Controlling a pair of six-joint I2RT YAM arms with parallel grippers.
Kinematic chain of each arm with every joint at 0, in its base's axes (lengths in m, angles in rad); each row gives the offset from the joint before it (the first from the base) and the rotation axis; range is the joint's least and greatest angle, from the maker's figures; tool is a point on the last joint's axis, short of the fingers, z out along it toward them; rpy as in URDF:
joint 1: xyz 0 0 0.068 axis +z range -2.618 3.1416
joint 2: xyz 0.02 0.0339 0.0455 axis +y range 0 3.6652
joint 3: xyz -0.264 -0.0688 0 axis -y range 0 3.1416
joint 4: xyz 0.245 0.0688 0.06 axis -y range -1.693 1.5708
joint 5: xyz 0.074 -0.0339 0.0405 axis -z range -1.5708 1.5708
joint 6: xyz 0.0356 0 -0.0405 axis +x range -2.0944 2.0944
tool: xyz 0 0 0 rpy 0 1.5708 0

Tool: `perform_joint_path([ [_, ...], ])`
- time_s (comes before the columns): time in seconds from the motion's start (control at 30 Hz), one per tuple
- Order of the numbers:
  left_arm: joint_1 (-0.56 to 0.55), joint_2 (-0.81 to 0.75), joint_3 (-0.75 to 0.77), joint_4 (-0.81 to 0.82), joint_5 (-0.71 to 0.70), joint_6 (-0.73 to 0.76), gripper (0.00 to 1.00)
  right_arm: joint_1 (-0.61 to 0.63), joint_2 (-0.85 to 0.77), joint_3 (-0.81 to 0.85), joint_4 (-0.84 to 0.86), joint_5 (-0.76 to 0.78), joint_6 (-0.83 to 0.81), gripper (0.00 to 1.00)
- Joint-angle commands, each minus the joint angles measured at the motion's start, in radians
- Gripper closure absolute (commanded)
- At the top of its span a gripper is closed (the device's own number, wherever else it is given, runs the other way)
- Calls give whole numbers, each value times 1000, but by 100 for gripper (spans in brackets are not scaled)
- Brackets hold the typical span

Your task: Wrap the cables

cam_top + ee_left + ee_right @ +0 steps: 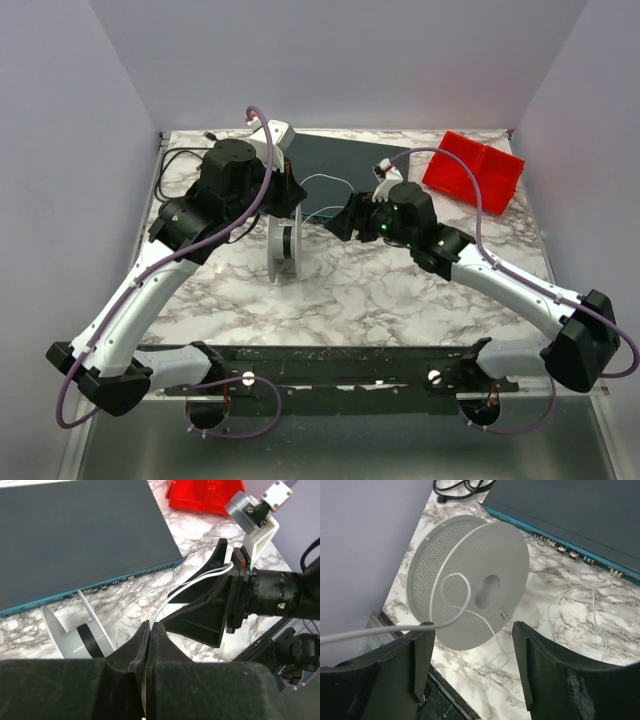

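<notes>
The cable (200, 580) is a very thin white wire. It runs from the tips of my left gripper (151, 625), which is shut on it, across to my right gripper (172, 609). A loop of the cable (456, 596) hangs in front of the white spool (470, 580) and drapes over one finger (422, 655) of the right gripper (472, 645), whose jaws stand wide apart with nothing between them. More slack (575, 615) lies on the marble. From above, the spool (285, 245) stands on edge below the tips of the left gripper (292, 198) and to the left of the right gripper (337, 218).
A dark flat box with a blue port edge (345, 160) lies just behind the spool. A red bin (472, 170) sits at the back right. A thicker black cord (185, 165) lies at the back left. Purple-grey walls close in on three sides.
</notes>
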Motion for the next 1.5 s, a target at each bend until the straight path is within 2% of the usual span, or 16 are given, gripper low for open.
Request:
perform_joint_path([
  [0.0,0,20,23,-60,-63,-38,100,21,-25,-95,193,177,63,30],
  [0.27,1,36,26,-92,-79,-67,100,89,-90,-227,420,342,41,29],
  [0.47,3,57,46,-111,-67,-78,100,146,-83,-250,526,454,8,29],
  [0.63,11,54,40,-121,-59,-89,100,161,-20,-212,530,576,6,32],
  [0.8,33,38,16,-120,-31,-99,100,165,31,-197,538,631,-15,35],
  [0.93,49,31,-2,-122,-17,-105,100,166,45,-208,579,647,-8,53],
  [1.07,59,18,-38,-114,-4,-111,100,173,55,-207,604,682,-5,62],
  [1.13,66,9,-64,-111,-1,-115,100,174,57,-200,601,697,-4,74],
  [1.33,87,-18,-127,-91,14,-123,100,198,47,-188,551,709,-12,99],
  [1.47,94,-21,-133,-89,24,-120,100,212,33,-178,473,695,-24,98],
])
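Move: The left hand, pinching the white cable, has the upright spool about 15 cm ahead, 4 cm to its left and 28 cm below; the cable's returning strand lies some 6 cm ahead, 10 cm right and 12 cm below. From the open right hand that strand is roughly 4 cm ahead, 1 cm right and 1 cm up, the spool 12 cm ahead, 13 cm left and 15 cm lower, and the black switch box's middle 36 cm ahead, 1 cm left, 20 cm down. Forward by about 4 cm goes the right hand, dipping, rising and settling again near its starting height while it swings some 25 degrees clockwise and tips its fingers up; its open fingers then shut and pinch the returning strand of the white cable. Meanwhile the left hand keeps its pinch and sinks about 7 cm towards the spool, drifting left and tipping further down. ##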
